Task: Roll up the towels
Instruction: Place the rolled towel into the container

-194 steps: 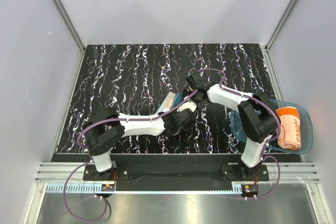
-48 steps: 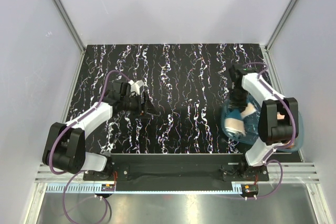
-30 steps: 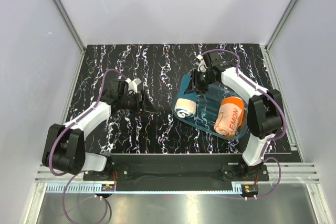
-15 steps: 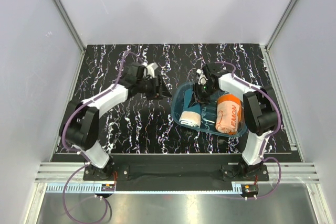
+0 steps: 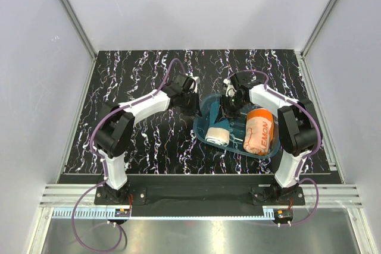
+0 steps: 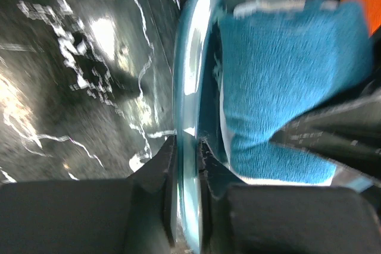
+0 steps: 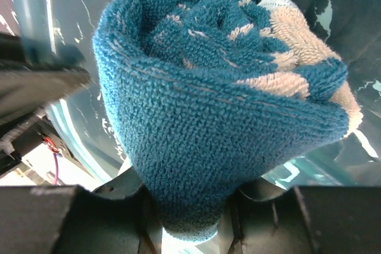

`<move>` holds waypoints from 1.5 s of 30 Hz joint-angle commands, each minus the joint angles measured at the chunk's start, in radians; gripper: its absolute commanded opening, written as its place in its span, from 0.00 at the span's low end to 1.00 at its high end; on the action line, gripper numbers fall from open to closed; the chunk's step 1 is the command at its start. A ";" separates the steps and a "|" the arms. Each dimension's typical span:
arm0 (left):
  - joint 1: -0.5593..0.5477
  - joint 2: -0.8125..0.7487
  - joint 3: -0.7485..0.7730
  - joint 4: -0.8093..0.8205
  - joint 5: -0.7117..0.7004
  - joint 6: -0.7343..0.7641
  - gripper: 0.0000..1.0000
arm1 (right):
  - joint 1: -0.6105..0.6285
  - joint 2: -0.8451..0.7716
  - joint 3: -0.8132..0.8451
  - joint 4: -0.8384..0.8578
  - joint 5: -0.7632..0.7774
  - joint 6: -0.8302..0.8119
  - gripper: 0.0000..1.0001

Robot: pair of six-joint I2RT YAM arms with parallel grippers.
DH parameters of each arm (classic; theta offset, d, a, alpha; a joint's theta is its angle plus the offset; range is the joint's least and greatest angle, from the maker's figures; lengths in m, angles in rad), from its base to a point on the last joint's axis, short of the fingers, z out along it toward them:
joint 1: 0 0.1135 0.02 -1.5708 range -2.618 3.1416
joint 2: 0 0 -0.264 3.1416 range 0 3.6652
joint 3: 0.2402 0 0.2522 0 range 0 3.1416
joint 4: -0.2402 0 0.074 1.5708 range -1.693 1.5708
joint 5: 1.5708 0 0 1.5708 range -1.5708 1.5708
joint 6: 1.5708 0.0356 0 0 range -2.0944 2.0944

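Observation:
Two rolled towels lie in the translucent blue tray [image 5: 237, 149]. The teal towel [image 5: 218, 130] is on the left with its cream end facing the near edge, and the orange towel [image 5: 259, 130] is on the right. My right gripper [image 5: 225, 107] is shut on the middle of the teal towel [image 7: 208, 105], which fills the space between its fingers [image 7: 107, 206]. My left gripper [image 5: 193, 107] is shut on the tray's left rim [image 6: 187, 75], with the thin plastic edge pinched between its jaws. The teal towel [image 6: 280, 87] lies just inside that rim.
The tray sits right of centre on the black marbled table [image 5: 137, 75]. Grey walls and an aluminium frame [image 5: 71, 16] enclose the table. Both arm bases stand on the rail [image 5: 190, 193] at the near edge.
My left arm has swung right to the tray's left rim and shut its jaws on it. The tray with both towels came in from the right earlier and has settled.

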 commanded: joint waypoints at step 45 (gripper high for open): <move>0.046 -0.085 0.013 -0.133 -0.189 0.136 0.00 | -0.097 -0.043 -0.001 -0.466 0.663 0.044 0.68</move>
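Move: The right gripper already pinches the teal towel roll low in the container, the roll's middle about 4 cm back and 4 cm left of it. The orange towel roll it is to lie beside is some 12 cm to this gripper's right, 7 cm back and slightly lower. The left gripper is already shut on the container's left rim; from it the orange roll lies roughly 24 cm to the right, 8 cm back and about 3 cm lower. Keep the left gripper shut on the rim to steady the container, letting it drift only about 1 cm left. Slide the right gripper about 12 cm to the right and a little back, carrying the teal roll up against the orange one, while tilting the fingers some 30 degrees until they point almost straight down; then open them to release the roll. ##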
